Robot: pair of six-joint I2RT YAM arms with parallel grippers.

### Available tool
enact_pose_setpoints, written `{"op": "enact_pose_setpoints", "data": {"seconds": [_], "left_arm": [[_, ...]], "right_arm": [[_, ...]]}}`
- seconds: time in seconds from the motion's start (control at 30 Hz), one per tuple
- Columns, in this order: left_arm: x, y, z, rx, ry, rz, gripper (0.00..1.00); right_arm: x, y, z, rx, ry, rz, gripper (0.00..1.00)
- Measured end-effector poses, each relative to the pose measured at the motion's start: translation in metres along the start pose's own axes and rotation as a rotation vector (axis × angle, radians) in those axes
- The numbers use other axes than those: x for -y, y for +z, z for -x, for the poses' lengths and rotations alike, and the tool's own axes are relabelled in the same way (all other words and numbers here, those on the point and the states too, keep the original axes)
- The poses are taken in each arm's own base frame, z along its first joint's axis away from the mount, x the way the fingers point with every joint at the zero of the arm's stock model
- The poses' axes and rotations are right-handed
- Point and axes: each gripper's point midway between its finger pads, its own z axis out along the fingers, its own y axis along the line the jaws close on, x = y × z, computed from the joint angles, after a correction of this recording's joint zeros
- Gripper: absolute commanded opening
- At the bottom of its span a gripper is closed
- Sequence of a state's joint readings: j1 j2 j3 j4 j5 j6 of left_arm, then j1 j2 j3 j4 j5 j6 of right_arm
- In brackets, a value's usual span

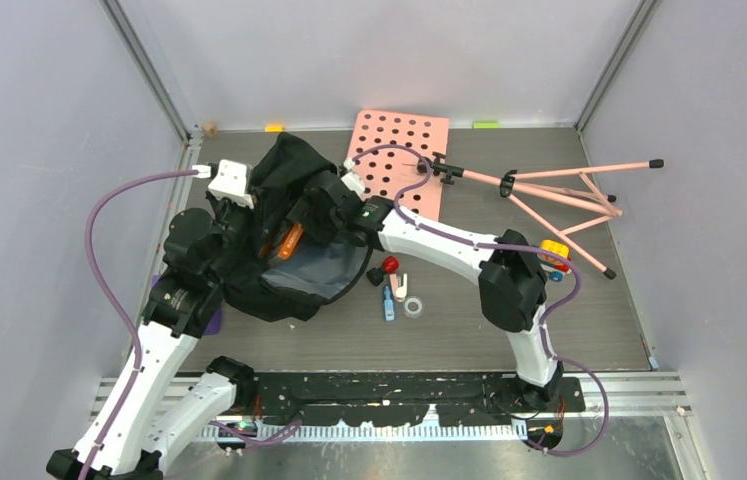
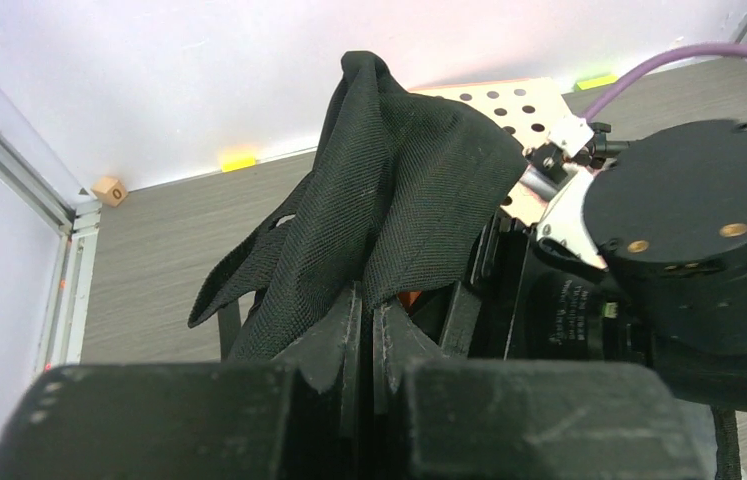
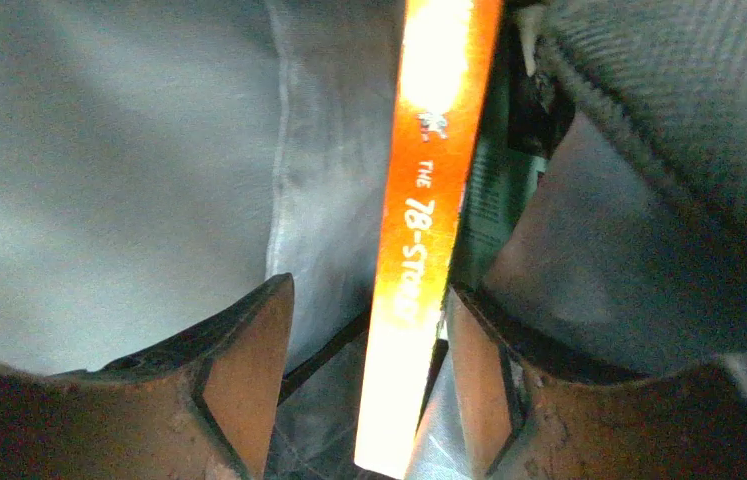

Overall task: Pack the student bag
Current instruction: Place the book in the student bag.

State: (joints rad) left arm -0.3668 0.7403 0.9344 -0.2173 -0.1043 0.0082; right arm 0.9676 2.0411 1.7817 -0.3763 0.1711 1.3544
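Note:
The student bag is a large black backpack lying left of centre, its mouth gaping onto grey lining. My left gripper is shut on a fold of the bag's black fabric and holds it lifted. Reaching into the mouth, my right gripper has its jaws apart. An orange book stands between them against the grey lining. It sits close to the right finger, and a clear gap separates it from the left one. In the top view the book shows as an orange strip inside the bag.
A pink perforated board and a splayed pink tripod stand lie at the back right. Beside the bag's mouth are a small red item, a blue item and a clear tape ring. A wooden cube sits by the wall.

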Motion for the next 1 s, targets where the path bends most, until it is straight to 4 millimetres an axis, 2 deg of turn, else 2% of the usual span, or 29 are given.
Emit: {"op": "enact_pose_setpoints", "data": {"seconds": [0.13,0.33,0.43,0.67,0.77,0.83,1.0], "left_arm": [[0.000,0.000,0.000,0.000,0.000,0.000,0.00],[0.000,0.001,-0.002,-0.006,0.001,0.000,0.00],[0.000,0.002,-0.002,-0.008,0.001,-0.001,0.00],[0.001,0.003,-0.003,-0.011,0.001,-0.001,0.00],[0.001,0.003,-0.003,-0.011,0.001,-0.001,0.00],[0.001,0.003,-0.003,-0.012,0.002,-0.001,0.00],[0.001,0.004,-0.004,-0.015,0.002,-0.001,0.00]], "right_arm": [[-0.010,-0.013,0.005,0.035,-0.066,0.050,0.64],[-0.033,-0.046,0.014,0.097,-0.184,0.135,0.65],[-0.045,-0.071,0.023,0.127,-0.230,0.188,0.65],[-0.059,-0.138,0.048,0.215,-0.315,0.272,0.69],[-0.056,-0.163,0.059,0.256,-0.369,0.276,0.75],[-0.047,-0.178,0.065,0.278,-0.408,0.261,0.79],[-0.005,-0.207,0.077,0.299,-0.475,0.209,0.83]]}}
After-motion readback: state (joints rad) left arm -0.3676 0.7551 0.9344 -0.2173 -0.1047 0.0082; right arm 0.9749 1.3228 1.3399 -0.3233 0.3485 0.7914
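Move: The orange book stands in the student bag right in front of the right hand's already parted fingers, its middle about 2 cm back, 3 cm to the left and 8 cm below. The red cap on the table is roughly 17 cm to the right, 8 cm back and 15 cm down; the perforated board is about 18 cm right, 12 cm ahead and 16 cm down. From the left hand, the book is some 4 cm right, 1 cm ahead and 23 cm below. Upward first, and then more and more to the right and slightly back, the right hand withdraws from the book and out of the bag's mouth, ending some 15 cm higher and as far to the right. Its fingertips tilt up by about 30 degrees, and the already parted fingers spread wider. The left hand stays put, still pinching the bag's upper edge to keep it open. ##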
